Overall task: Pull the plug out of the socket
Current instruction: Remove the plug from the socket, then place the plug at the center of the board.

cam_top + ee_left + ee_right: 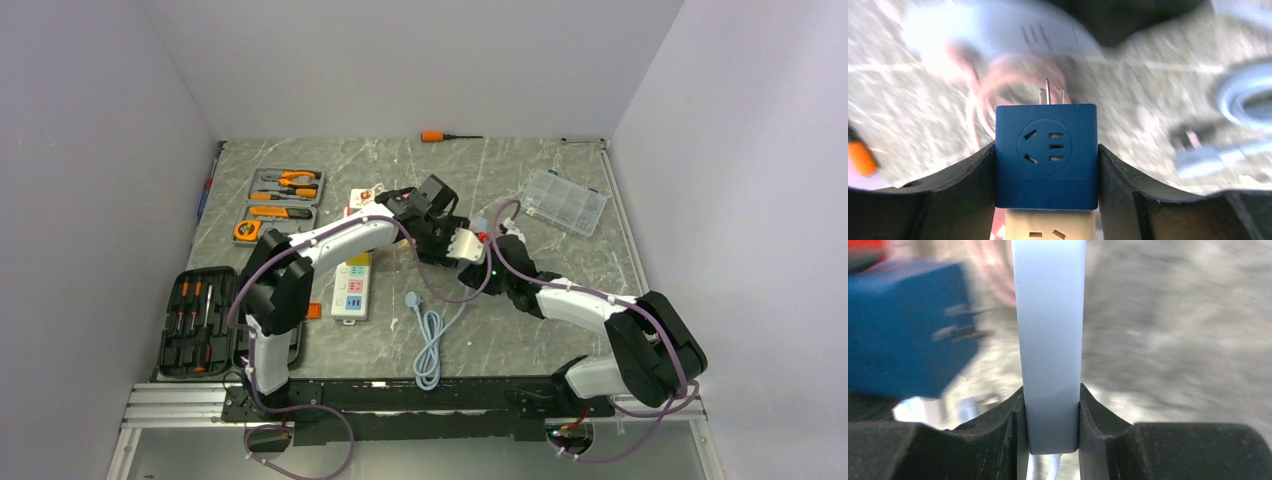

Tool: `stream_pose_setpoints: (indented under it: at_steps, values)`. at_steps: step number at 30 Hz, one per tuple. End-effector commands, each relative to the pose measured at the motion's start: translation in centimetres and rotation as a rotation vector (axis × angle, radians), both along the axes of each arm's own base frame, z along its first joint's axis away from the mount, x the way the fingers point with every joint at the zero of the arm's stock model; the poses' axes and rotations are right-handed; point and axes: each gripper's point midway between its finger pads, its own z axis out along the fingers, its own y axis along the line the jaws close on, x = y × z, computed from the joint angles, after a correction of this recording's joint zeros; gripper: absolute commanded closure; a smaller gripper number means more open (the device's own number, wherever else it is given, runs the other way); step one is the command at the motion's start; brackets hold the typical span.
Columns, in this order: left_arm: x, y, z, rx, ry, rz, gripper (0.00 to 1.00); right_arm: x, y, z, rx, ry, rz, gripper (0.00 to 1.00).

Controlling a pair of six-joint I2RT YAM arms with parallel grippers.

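My left gripper (1046, 167) is shut on a dark blue cube plug (1046, 140), one black finger on each side. Its three metal prongs (1047, 92) stick out bare, and a cream cube (1048, 227) sits stacked against its near end. My right gripper (1050, 407) is shut on the edge of the socket, a short pale-blue strip (1050, 330). The blue plug (903, 325) hangs to its left with a small gap between prongs and strip. Both grippers (437, 238) (492, 252) meet above the table's middle. Another socket (352, 288), a long white strip, lies flat beside the left arm.
Two grey tool trays (285, 185) (275, 218) and an open screwdriver case (190, 320) sit at the left. A clear organiser box (565, 200) is at the back right, an orange screwdriver (440, 136) by the back wall. A coiled grey cable (430, 345) lies near the front.
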Motion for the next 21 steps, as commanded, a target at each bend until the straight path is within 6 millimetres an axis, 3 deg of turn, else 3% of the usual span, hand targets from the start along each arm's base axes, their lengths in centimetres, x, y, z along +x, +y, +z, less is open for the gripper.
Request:
stream_pose_setpoints:
  at_steps: [1,6,14,21]
  values:
    - [-1.5,6.6,0.3,0.194,-0.03,0.069,1.0,-3.7,-8.2,-6.2,-0.301,0.213,-0.219,1.0]
    - [-0.8,8.3,-0.1,0.223,-0.059,0.09,1.0,-3.9,-8.0,-6.1,-0.299,0.219,-0.203,1.0]
    - [-1.0,6.3,1.1,0.105,0.008,0.179,1.0,-2.9,-7.8,-3.9,-0.256,0.164,-0.188,1.0]
    - [-0.5,4.8,3.6,-0.03,0.14,0.49,1.0,-1.0,-9.3,-1.5,-0.207,0.123,-0.197,1.0]
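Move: The left hand still holds the blue plug block, already free; the light-blue socket strip lies about 7 cm to its right, 2 cm ahead and 6 cm lower. From the right hand, which grips that strip, the blue plug block is some 5 cm ahead, 6 cm left and 6 cm up. From the left hand, the pink socket sits roughly 12 cm ahead and 6 cm left, the round plug 9 cm back and 6 cm left, both some 9 cm below. Still gripping plug and socket, the hands fly apart and dip, left hand leftward, right hand rightward, about 7 cm each. ##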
